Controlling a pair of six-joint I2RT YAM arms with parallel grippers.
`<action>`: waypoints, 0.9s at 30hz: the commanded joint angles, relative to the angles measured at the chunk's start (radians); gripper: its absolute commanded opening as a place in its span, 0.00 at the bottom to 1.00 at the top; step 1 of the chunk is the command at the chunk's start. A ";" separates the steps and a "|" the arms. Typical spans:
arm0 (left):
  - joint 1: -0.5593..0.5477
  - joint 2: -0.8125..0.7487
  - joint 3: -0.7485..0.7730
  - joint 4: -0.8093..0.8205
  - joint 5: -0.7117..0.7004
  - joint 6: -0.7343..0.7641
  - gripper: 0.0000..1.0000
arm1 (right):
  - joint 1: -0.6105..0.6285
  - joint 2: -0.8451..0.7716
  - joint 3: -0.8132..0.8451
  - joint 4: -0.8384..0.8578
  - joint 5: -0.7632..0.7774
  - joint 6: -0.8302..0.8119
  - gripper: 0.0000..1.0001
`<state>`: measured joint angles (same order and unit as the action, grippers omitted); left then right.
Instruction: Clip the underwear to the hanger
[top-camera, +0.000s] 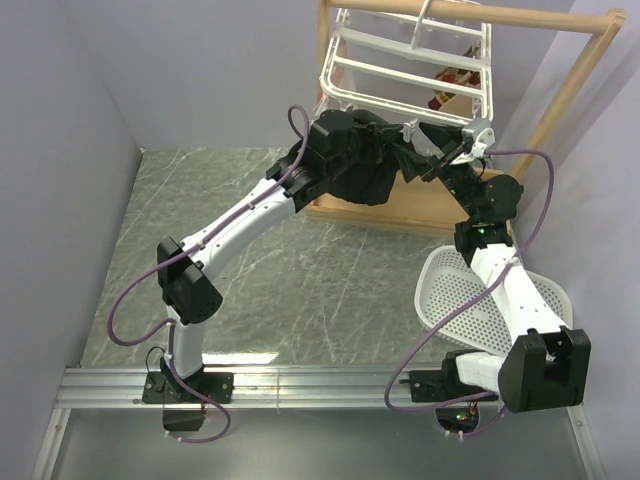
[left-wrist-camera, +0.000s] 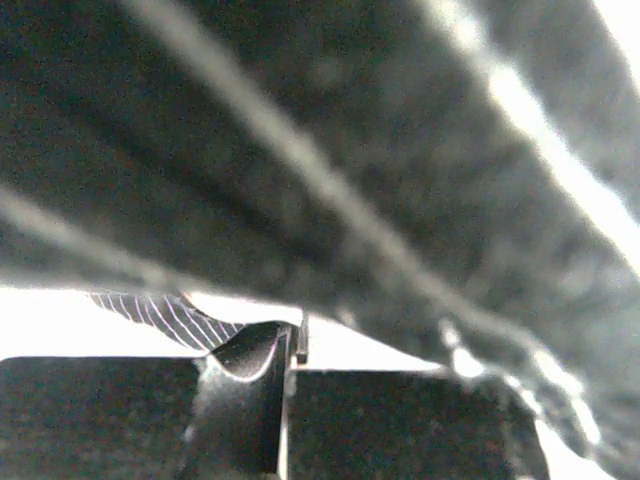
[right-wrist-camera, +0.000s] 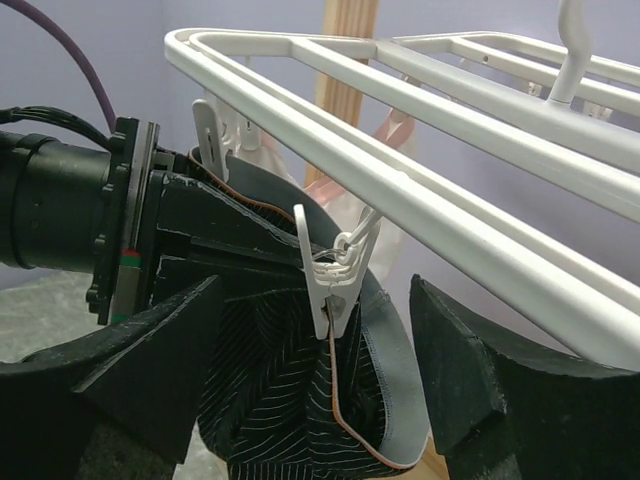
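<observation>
The white hanger (right-wrist-camera: 420, 190) hangs from the wooden frame, also visible from above as the hanger (top-camera: 400, 60). One of its white clips (right-wrist-camera: 335, 285) is pinched on the orange-trimmed waistband of the black striped underwear (right-wrist-camera: 280, 400), which sags below it. My right gripper (right-wrist-camera: 315, 370) is open, its two black fingers standing wide on either side of the clip and fabric without touching them. My left gripper (right-wrist-camera: 215, 235) is shut on the underwear just left of the clip. In the left wrist view, blurred dark fabric (left-wrist-camera: 350, 180) covers nearly everything above the shut left gripper (left-wrist-camera: 287, 365).
The wooden frame (top-camera: 590, 60) with its tray base stands at the back right. A white perforated basket (top-camera: 460, 290) lies under the right arm. A small brown item (top-camera: 450, 90) and a whitish pouch (right-wrist-camera: 390, 135) hang on the hanger's far side. Grey walls enclose the table.
</observation>
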<state>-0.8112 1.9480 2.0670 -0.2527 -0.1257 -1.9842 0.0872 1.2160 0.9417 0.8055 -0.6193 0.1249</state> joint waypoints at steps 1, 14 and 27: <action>-0.005 -0.038 0.032 0.044 0.028 -0.262 0.00 | -0.003 -0.050 0.011 -0.021 -0.013 -0.019 0.82; -0.005 -0.064 -0.042 0.056 0.021 -0.228 0.19 | -0.056 -0.162 0.020 -0.293 -0.088 -0.094 0.83; -0.011 -0.150 -0.225 0.127 -0.022 -0.120 0.50 | -0.144 -0.233 0.008 -0.463 -0.243 -0.116 0.82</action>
<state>-0.8177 1.8725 1.8656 -0.1917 -0.1295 -1.9945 -0.0402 1.0134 0.9417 0.3843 -0.8047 0.0231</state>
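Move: The middle clip, already shut on the underwear's waistband, sits about 3 cm ahead, 2 cm left and 2 cm above the open right hand. The front rail of the hanger runs above it, roughly 4 cm ahead, 2 cm left and 7 cm above that hand. From the left hand, still pinching the waistband, the clip is about 1 cm ahead, 2 cm right and 1 cm up. Left fingers open, releasing the waistband and sinking 4 cm, while the open right hand backs 5 cm off the clip, rightward and down. ##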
